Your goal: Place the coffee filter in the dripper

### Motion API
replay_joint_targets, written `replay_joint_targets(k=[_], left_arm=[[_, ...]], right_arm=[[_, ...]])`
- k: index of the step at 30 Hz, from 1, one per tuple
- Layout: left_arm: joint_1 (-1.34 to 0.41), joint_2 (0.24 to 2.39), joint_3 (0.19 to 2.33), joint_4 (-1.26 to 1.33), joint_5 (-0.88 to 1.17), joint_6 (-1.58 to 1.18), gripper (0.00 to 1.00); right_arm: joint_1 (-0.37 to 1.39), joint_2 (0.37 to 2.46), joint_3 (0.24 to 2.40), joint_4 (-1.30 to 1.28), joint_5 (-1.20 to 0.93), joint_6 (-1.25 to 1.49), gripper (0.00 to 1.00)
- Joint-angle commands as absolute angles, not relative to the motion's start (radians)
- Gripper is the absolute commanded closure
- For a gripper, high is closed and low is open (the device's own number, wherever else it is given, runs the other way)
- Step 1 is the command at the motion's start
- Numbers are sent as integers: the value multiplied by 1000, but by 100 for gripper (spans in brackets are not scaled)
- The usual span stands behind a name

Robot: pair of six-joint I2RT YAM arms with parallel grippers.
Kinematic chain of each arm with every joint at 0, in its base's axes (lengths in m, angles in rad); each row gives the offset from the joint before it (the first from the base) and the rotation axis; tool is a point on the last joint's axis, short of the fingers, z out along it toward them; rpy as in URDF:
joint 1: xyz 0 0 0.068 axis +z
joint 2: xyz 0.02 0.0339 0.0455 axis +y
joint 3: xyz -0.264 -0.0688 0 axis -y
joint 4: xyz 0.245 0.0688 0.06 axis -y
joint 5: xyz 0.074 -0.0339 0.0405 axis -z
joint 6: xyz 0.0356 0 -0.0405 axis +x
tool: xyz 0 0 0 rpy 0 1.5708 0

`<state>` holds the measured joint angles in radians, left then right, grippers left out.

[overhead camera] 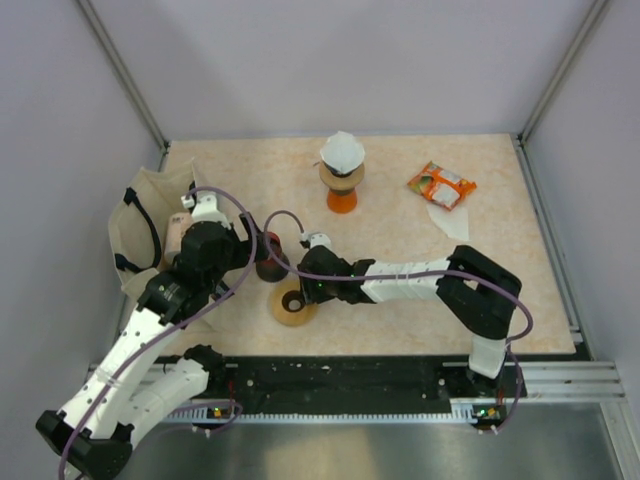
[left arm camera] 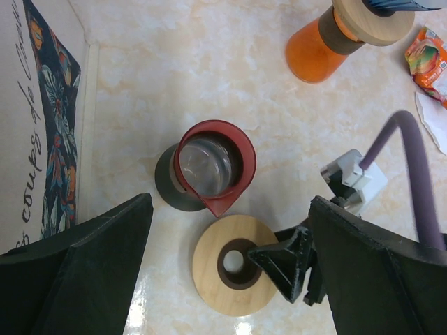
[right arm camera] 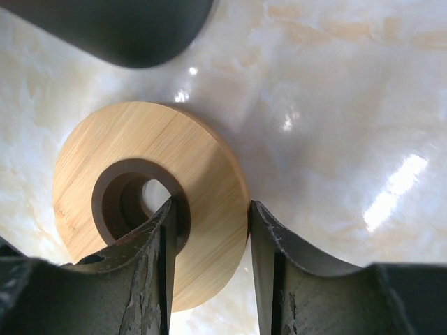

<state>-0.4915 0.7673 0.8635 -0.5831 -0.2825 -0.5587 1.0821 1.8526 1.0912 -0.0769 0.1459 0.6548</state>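
A flat wooden ring [overhead camera: 293, 305] with a dark inner collar lies on the table near the front. My right gripper [right arm camera: 209, 206] has one finger in the ring's hole and the other against its outer edge, shut on the ring's wall [right arm camera: 202, 160]. Just behind the ring stands a red-rimmed carafe with a dark base. My left gripper [left arm camera: 230, 209] hangs open above both with nothing between its fingers. A white coffee filter [overhead camera: 447, 222] lies flat at the back right.
An orange vessel [overhead camera: 342, 195] with a wooden collar stands at the back centre, with a white paper filter [overhead camera: 342, 152] in its top. An orange packet [overhead camera: 441, 185] lies next to the loose filter. A cloth tote bag [overhead camera: 140, 215] lies along the left edge.
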Motion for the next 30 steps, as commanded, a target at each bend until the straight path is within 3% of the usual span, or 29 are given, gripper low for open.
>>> replay_joint_targets(k=[1,6,11,19,30], left_arm=[[-488,746,864,-538,-301,-572,1],[-486,741,867,-523,-314,-583,1],[-486,726,867,-514,-342,-592,1],[-488,692,862,-540,-370,-609,1],[-488,672,867,-588,-396,-635,1]], right_arm=[[1094,1703,1042,-61,137,592,78],[1080,1554,1014,-120,112,532,79],[999,1491,1130,-176,60,499,80],[956,1705,1540,-337,101,425,79],[956,1948,1815,-443,3,383,78]])
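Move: My right hand already holds the wooden ring by its right side, just above the table. The red-rimmed carafe I'm taking it to stands about 7 cm ahead and 8 cm to the left, its middle some 4 cm above my fingers. The orange carafe with the filter-topped dripper is roughly 22 cm ahead and 8 cm right, its middle 7 cm up. From my left hand the red-rimmed carafe is about 5 cm ahead, 1 cm right and 15 cm below. Keeping my pinch on the wooden ring, I ease my right hand back and right about 3 cm as it starts up, climb some 20 cm, and swing forward and left over the red-rimmed carafe, fingertips tipping up about 15 degrees. Then I lower it 4 cm towards the rim. Meanwhile my open left hand gives way a couple of centimetres up and left. ##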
